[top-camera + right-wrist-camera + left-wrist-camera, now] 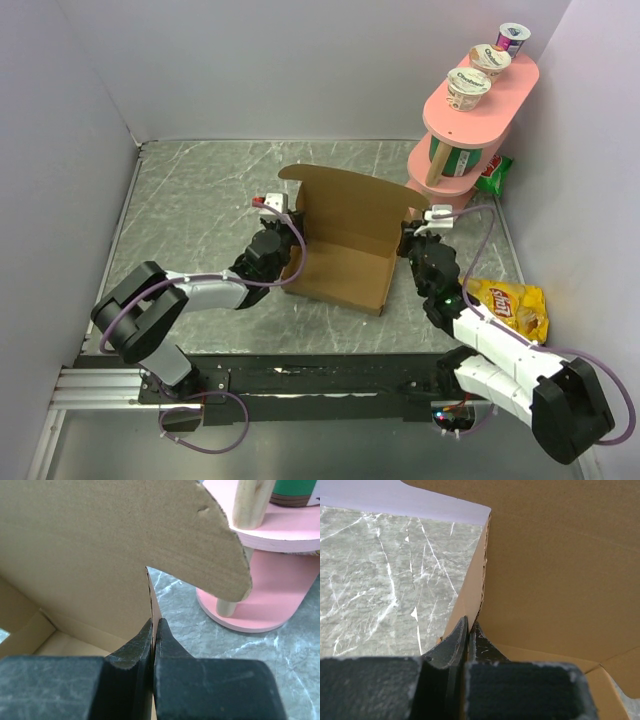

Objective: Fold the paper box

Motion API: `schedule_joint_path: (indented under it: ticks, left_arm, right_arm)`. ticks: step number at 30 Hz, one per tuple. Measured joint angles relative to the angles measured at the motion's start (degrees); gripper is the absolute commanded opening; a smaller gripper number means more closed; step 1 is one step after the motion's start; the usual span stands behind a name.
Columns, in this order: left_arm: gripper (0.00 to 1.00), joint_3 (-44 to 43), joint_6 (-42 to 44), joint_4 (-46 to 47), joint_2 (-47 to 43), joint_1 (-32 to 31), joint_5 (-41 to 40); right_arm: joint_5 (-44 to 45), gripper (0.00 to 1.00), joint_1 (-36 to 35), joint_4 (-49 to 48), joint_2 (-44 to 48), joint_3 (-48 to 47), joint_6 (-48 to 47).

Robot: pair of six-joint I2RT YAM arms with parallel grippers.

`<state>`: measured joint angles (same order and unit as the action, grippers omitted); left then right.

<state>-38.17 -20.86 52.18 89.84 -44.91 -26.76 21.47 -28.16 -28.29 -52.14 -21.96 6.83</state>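
The paper box (345, 240) is plain brown cardboard, standing half-formed in the middle of the table with its side walls up and its lid flap upright at the back. My left gripper (296, 256) is shut on the box's left wall; in the left wrist view the wall edge (482, 565) runs between the black fingers of that gripper (470, 625). My right gripper (406, 246) is shut on the right wall. The right wrist view shows that gripper (155, 625) pinching the thin wall below the curved lid ear (100, 545).
A pink three-tier stand (470, 120) with yogurt cups (468, 88) stands at the back right, close to the box's right corner (280, 580). A green packet (493, 175) lies beside it. A yellow chips bag (510, 305) lies by the right arm. White walls enclose the table.
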Motion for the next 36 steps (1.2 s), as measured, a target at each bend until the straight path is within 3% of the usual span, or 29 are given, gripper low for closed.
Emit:
schedule_joint_path:
  ticks: [15, 27, 36]
  left_arm:
    - [0.01, 6.5, -1.9, 8.0, -0.9, -1.7, -1.6]
    - [0.01, 9.8, -4.5, 11.0, -1.6, -1.9, -2.5]
    - [0.01, 13.7, -4.3, 11.0, -3.1, -2.8, -2.3]
  right_arm:
    - [14.5, 0.00, -6.2, 5.2, -6.0, -6.7, 5.6]
    - [34.7, 0.00, -18.1, 2.5, -10.8, -6.8, 8.1]
    - [42.7, 0.00, -25.6, -0.1, -10.9, -3.0, 10.4]
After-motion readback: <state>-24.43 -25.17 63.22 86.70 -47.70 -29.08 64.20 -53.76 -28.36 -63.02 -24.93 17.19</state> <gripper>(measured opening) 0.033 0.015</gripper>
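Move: Both my hands already grip the lid's side flaps, with the lid standing up behind the box tray. The tray's middle lies about 6 cm back, 9 cm right and 13 cm below my left hand, its front wall some 13 cm back and 6 cm right. From my right hand the tray is about 6 cm back, 13 cm left and 14 cm below; the pink shelf's foot stands roughly 9 cm ahead and 7 cm to the right. Keeping both side flaps pinched, I draw the raised lid back over the tray. My left hand travels back about 4 cm, sinking 3 cm and easing slightly left, faster at the end. My right hand first edges forward a centimetre, then comes back, left and down by a few centimetres while turning some 20 degrees clockwise. ##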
